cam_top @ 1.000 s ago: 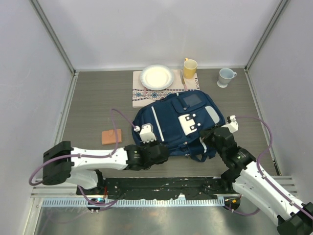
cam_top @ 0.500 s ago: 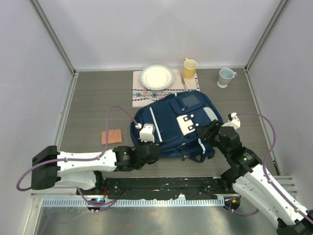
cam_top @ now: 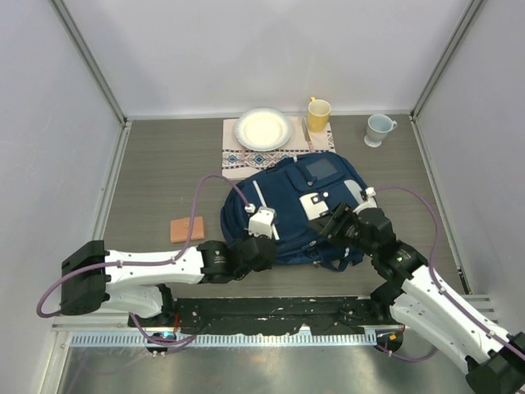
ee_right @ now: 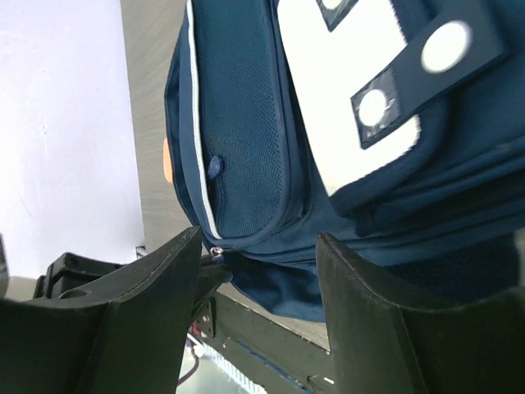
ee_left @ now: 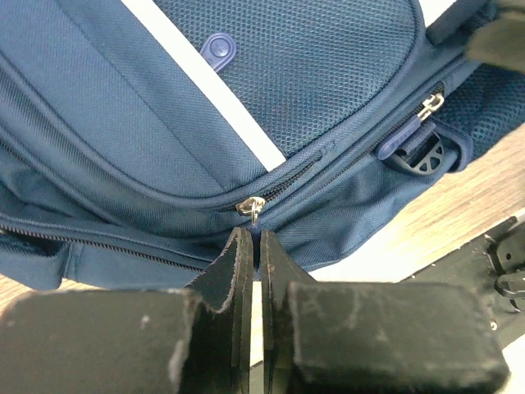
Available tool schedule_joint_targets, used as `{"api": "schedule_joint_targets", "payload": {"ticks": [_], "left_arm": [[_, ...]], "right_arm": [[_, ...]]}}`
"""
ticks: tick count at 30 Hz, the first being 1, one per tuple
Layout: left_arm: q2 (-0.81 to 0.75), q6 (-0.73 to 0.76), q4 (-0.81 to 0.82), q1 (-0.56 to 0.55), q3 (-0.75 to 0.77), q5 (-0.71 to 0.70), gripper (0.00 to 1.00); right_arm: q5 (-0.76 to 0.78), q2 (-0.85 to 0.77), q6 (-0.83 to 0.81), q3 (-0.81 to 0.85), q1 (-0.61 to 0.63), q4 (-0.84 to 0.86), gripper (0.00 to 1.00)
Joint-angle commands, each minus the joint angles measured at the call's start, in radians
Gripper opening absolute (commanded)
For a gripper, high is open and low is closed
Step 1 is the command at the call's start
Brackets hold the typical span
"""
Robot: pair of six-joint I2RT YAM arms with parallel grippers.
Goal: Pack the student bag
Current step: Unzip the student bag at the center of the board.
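The student bag lies flat mid-table, navy with a white stripe and a white buckled patch. My left gripper is at the bag's near edge. In the left wrist view it is shut on the pull tab of a silver zipper slider on the bag. My right gripper hovers over the bag's near right part. In the right wrist view it is open, with nothing between its fingers and the bag beyond them.
A white plate rests on a patterned placemat behind the bag. A yellow mug and a pale blue mug stand at the back right. A small orange-brown pouch lies left of the bag.
My right gripper has opened and moved left over the bag. My left gripper, still shut, has stayed nearly in place at the bag's near edge.
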Motion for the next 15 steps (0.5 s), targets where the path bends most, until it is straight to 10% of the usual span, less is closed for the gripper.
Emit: {"api": "schedule_joint_targets", "payload": {"ticks": [1, 9, 15], "left_arm": [[0.011, 0.06, 0.147, 0.001, 0.081, 0.056, 0.0], [0.051, 0.089, 0.168, 0.001, 0.146, 0.103, 0.0], [0.026, 0.105, 0.142, 0.001, 0.133, 0.119, 0.0]], "right_arm": [[0.003, 0.093, 0.074, 0.017, 0.068, 0.129, 0.63], [0.166, 0.226, 0.143, -0.017, 0.209, 0.241, 0.53], [0.315, 0.17, 0.099, 0.006, 0.209, 0.149, 0.01]]}}
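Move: The blue pocket edge beside the zip, just past the white stripe's lower end, lies about 6 cm left of the open right hand, 2 cm back and 4 cm below. Beyond it, the zip slider held by the left fingers is some 11 cm left and 4 cm back of the right hand; the second slider is 1 cm left, 3 cm back, the white panel about 6 cm ahead. From the left hand, that edge lies 5 cm right and 2 cm ahead. The pocket edge next to the zip is pinched by the right fingers, which travel about 4 cm left and nearly as far down over the front of the bag, then close close beside the left hand. The left hand keeps the zip pull shut in its fingers and draws it some 3 cm right and a little up, turning slightly clockwise. ##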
